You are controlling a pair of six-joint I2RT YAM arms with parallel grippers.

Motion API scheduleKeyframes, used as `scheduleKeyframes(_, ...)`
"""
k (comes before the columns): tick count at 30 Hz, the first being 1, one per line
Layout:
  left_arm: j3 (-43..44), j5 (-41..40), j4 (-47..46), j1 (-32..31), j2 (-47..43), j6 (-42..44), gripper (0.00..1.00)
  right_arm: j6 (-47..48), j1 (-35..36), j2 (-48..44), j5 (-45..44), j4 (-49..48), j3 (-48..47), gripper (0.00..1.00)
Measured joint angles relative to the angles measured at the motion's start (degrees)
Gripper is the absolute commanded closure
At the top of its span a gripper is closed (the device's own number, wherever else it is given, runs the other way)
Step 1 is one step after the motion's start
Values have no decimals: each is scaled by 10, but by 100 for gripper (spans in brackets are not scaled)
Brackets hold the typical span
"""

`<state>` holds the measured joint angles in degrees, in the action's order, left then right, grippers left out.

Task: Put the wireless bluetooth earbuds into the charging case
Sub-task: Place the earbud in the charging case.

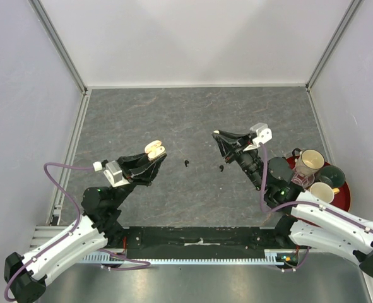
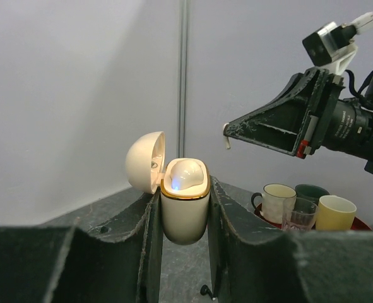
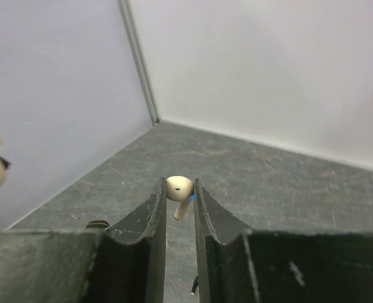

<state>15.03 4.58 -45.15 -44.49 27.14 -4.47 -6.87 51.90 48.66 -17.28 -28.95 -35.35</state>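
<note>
My left gripper (image 1: 156, 153) is shut on the cream charging case (image 2: 185, 214), held upright off the table. The case's lid (image 2: 144, 161) is swung open to the left, and one cream earbud (image 2: 186, 173) sits in it with a blue light below. My right gripper (image 3: 180, 187) is shut on a second cream earbud (image 3: 179, 189), stem hanging down, raised above the table to the right of the case and apart from it (image 1: 216, 133). Two black earbuds (image 1: 186, 163) (image 1: 221, 168) lie on the grey table between the arms.
A red tray (image 1: 344, 197) with several mugs and a glass (image 2: 297, 213) stands at the right, beside the right arm. White walls with metal rails close in the table at the back and both sides.
</note>
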Motion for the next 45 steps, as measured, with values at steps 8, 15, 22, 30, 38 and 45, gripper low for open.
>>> scheduleKeyframes(8,-1,0,0,0,11,0,98,41,35,2,71,-68,-2,100)
scheduleKeyframes(15,-1,1,0,0,29,1,98,34,60,36,126,-89,-38,100)
scheduleKeyframes(22,-1,5,0,0,31,1,98,11,84,85,161,-100,-79,100)
scheduleKeyframes(30,0,20,0,0,50,1,98,-3,104,128,190,-100,-112,100)
scheduleKeyframes(38,3,32,0,0,54,1,98,4,112,159,187,-92,-117,100)
scheduleKeyframes(45,3,40,0,0,55,1,98,10,113,177,183,-92,-117,100)
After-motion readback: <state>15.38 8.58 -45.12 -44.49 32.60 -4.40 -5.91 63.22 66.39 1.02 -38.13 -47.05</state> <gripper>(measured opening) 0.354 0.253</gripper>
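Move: Some 17 cm to the right hand's left and 7 cm back, about level with it, the open charging case stands in the left fingers; the right fingertips already hold a white earbud. A black earbud lies on the table about 33 cm below the right hand, roughly 9 cm ahead and 10 cm left; another lies at that depth, 7 cm ahead and 5 cm right. From the left hand, the white earbud is about 18 cm right and 8 cm ahead, about level. Carrying the white earbud across to the case, the right hand goes some 13 cm left and 7 cm back, climbing about 7 cm on the way and then sinking about half of that towards the open case, while it turns some 30 degrees counter-clockwise and keeps its pinch. The left hand keeps hold of the case and brings it about 2 cm right and 2 cm down, tilting slightly. ##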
